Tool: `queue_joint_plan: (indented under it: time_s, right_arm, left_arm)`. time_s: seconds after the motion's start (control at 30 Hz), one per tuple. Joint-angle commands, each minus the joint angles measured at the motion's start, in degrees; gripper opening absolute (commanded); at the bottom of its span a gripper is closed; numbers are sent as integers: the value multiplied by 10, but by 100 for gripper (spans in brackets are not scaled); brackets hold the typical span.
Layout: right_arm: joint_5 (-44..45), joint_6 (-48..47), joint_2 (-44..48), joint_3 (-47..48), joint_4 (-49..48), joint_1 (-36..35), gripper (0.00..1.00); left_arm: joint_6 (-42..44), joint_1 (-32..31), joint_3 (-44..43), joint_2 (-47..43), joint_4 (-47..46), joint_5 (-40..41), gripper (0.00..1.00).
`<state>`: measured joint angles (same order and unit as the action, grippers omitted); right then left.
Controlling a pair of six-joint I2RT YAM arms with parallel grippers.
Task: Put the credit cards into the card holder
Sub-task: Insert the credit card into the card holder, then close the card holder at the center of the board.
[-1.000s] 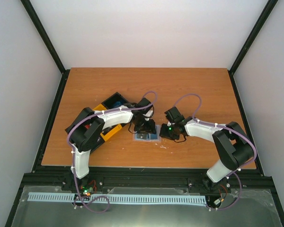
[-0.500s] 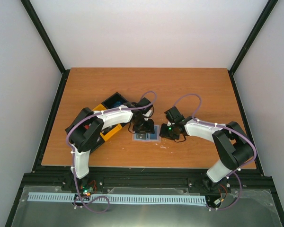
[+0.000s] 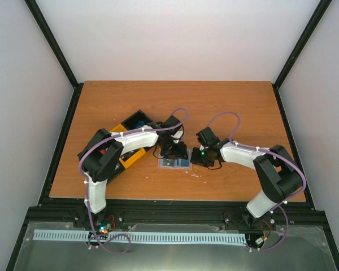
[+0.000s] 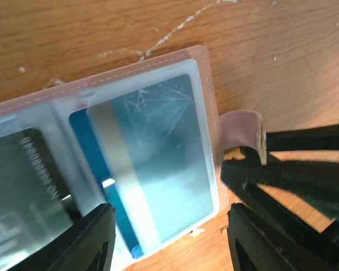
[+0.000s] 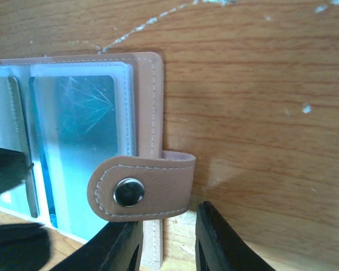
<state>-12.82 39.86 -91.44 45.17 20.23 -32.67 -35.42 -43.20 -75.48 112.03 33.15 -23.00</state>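
Note:
The tan-pink card holder (image 3: 175,163) lies open on the table between both arms. Its clear sleeves show a light blue credit card (image 4: 158,158) in the right-hand sleeve and a black credit card (image 4: 22,186) in the left-hand one. My left gripper (image 4: 169,243) hovers open just above the blue card, nothing between its fingers. My right gripper (image 5: 168,243) is partly open at the holder's right edge (image 5: 150,101), just below the snap strap (image 5: 152,189). Its black fingers (image 4: 294,175) show beside the strap in the left wrist view.
A black-yellow-black bin tray (image 3: 130,148) sits slanted at the left, partly under my left arm, with something blue in its far bin (image 3: 140,120). White scratches mark the wood (image 5: 158,17) near the holder. The table's front edge (image 3: 175,199) lies a little in front of the holder.

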Motion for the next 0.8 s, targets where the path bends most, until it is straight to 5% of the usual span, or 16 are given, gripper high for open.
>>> queue_joint_plan:
  time_s: [0.0, 0.23, 0.5, 0.77]
  right_arm:
    - [31, -9, 12, 4, 63, 1, 29]
    - [67, -39, 49, 42, 123, -2, 39]
    - [85, -61, 21, 94, 149, -15, 52]
    - [121, -72, -47, 161, 173, -28, 57]
  left_arm:
    - [11, -3, 5, -72, 24, 49, 60]
    - [-42, 15, 101, -171, 31, 141, 76]
    - [-57, 67, 176, -199, 1, 119, 88]
    - [-53, 82, 190, -160, -47, 94, 90]
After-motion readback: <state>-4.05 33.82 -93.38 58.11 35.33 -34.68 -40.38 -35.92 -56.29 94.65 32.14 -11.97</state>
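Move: The card holder lies open and flat, its middle about 4 cm to the left hand's left, 1 cm ahead and 4 cm below; its VIP card is some 8 cm left and 1 cm ahead, and its blue card just 1 cm ahead, nearly underneath. From the right hand, the holder's snap strap is roughly 1 cm left and 1 cm ahead at the same height, the blue card about 5 cm left and 2 cm ahead, 2 cm below. The left hand lifts about 5 cm off the blue card's pocket and swings some 11 cm left across the holder and its VIP card, sinking back to its starting height at the holder's left edge, while it turns about 15 degrees counter-clockwise and its half-open fingers spread almost wide. The right hand first backs off a couple of centimetres to the right, then rises over 3 cm beside the strap and goes forward, drifting back left as its fingers open from about a quarter to over half. ##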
